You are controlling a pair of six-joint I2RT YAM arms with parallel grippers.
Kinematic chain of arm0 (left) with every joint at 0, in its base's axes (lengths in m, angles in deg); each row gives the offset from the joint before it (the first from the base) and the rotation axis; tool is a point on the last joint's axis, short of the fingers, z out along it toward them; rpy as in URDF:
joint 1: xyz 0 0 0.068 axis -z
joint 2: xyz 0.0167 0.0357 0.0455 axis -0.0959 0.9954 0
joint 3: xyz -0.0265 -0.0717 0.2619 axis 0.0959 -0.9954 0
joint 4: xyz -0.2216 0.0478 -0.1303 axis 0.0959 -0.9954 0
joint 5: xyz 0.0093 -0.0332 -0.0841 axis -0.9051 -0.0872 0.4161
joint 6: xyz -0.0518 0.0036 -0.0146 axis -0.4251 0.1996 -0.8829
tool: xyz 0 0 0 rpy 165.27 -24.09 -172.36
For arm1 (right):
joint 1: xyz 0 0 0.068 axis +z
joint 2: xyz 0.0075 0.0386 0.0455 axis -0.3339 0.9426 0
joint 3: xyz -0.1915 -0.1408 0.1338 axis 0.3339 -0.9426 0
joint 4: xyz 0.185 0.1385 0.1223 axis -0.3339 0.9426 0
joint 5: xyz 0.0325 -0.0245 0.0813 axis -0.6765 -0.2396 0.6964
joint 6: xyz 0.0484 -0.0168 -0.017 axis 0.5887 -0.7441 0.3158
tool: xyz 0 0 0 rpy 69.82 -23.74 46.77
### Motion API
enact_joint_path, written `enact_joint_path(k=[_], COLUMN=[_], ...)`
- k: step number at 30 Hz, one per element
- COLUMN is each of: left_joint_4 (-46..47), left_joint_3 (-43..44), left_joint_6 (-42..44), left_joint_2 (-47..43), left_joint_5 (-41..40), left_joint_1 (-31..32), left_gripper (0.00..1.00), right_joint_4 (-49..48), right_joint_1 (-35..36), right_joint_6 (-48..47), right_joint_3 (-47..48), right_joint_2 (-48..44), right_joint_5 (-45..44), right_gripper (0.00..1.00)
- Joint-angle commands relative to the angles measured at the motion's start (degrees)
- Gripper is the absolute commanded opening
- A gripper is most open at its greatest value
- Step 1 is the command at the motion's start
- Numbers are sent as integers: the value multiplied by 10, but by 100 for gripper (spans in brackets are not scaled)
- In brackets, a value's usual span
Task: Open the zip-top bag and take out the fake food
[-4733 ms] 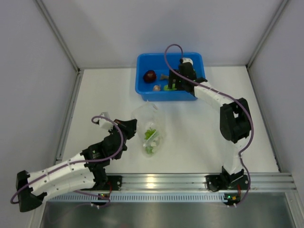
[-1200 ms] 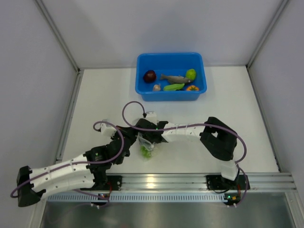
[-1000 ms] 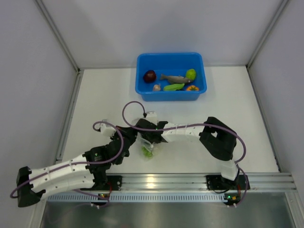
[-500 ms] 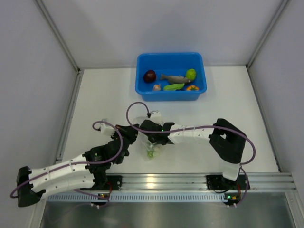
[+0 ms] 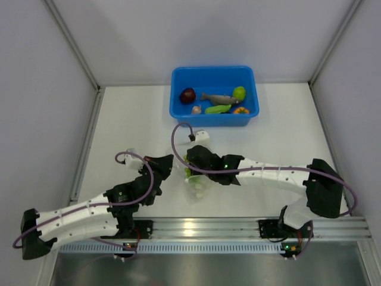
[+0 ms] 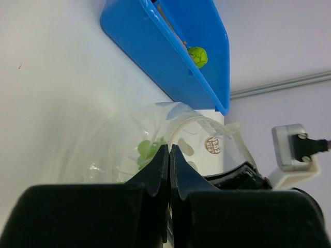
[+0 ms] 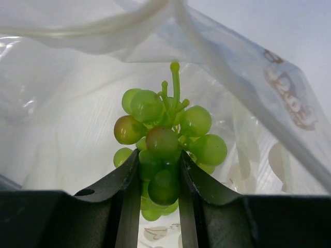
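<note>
The zip-top bag (image 5: 196, 186) lies crinkled on the table between my two grippers. My left gripper (image 5: 168, 162) is shut on its left edge; in the left wrist view the fingers (image 6: 169, 155) meet with clear film (image 6: 103, 144) spreading from them. My right gripper (image 7: 159, 175) reaches inside the bag (image 7: 67, 103) and is shut on the green grapes (image 7: 165, 137), which show in the top view (image 5: 189, 173) beside the right gripper (image 5: 193, 168). More fake food lies in the blue bin (image 5: 178, 116): a maroon ball (image 5: 188, 95), a grey-purple long piece (image 5: 219, 98), a lime ball (image 5: 239, 92), a green pod (image 5: 217, 109) and an orange piece (image 5: 240, 110).
The blue bin (image 6: 170, 57) stands at the back centre, with the lime ball (image 6: 197, 57) visible inside. The right arm (image 5: 280, 179) stretches low across the table from the right. Metal frame posts and grey walls border the table on both sides.
My right gripper has closed on the grapes inside the bag and drawn to the right, its elbow swinging outward. The bag stayed roughly where it was. The left gripper stays shut in place.
</note>
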Motion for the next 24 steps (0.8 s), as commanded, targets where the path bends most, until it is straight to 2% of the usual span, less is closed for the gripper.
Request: enact_joint_path(k=[1,3,11,24], left_joint_4=[27,27,27,28], left_joint_3=[21,27,44,43], left_joint_6=[19,28,63,72], left_joint_2=[5,12,39,48], left_joint_5=[-18,-18,-11,-1], left_joint_1=[2,1,2,2], left_gripper=[0,0,0,0], right_joint_4=[-99,-121,-229,-228], right_joint_1=[13,13,13,8], right_joint_6=[-76,-106,-175,-219], right_joint_3=[-25,-43,-107,-61], right_joint_2=[-57,-80,-173,-237], right_joint_5=[28,57,111,98], right_gripper=[4,0,0,0])
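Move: The fake grapes are already pinched in the right hand inside the bag, and they are bound for the blue bin, whose middle lies about 28 cm ahead of this hand, 9 cm to its right and 7 cm lower. The green cucumber in the bin is some 23 cm ahead and 11 cm right, and the purple fruit some 27 cm ahead, straight out. From the left hand, shut on the bag's rim, the grapes are about 7 cm right, roughly level fore-and-aft, and 8 cm below. The grapes are drawn up out of the bag's mouth by the right hand, which keeps its pinch and rises about 11 cm, easing back a couple of centimetres in the first half; meanwhile the wrist turns some 30 degrees, its fingers levelling out and swinging to the left. The left hand keeps hold of the bag's rim, giving only about 1 cm to the right with a slight roll. ##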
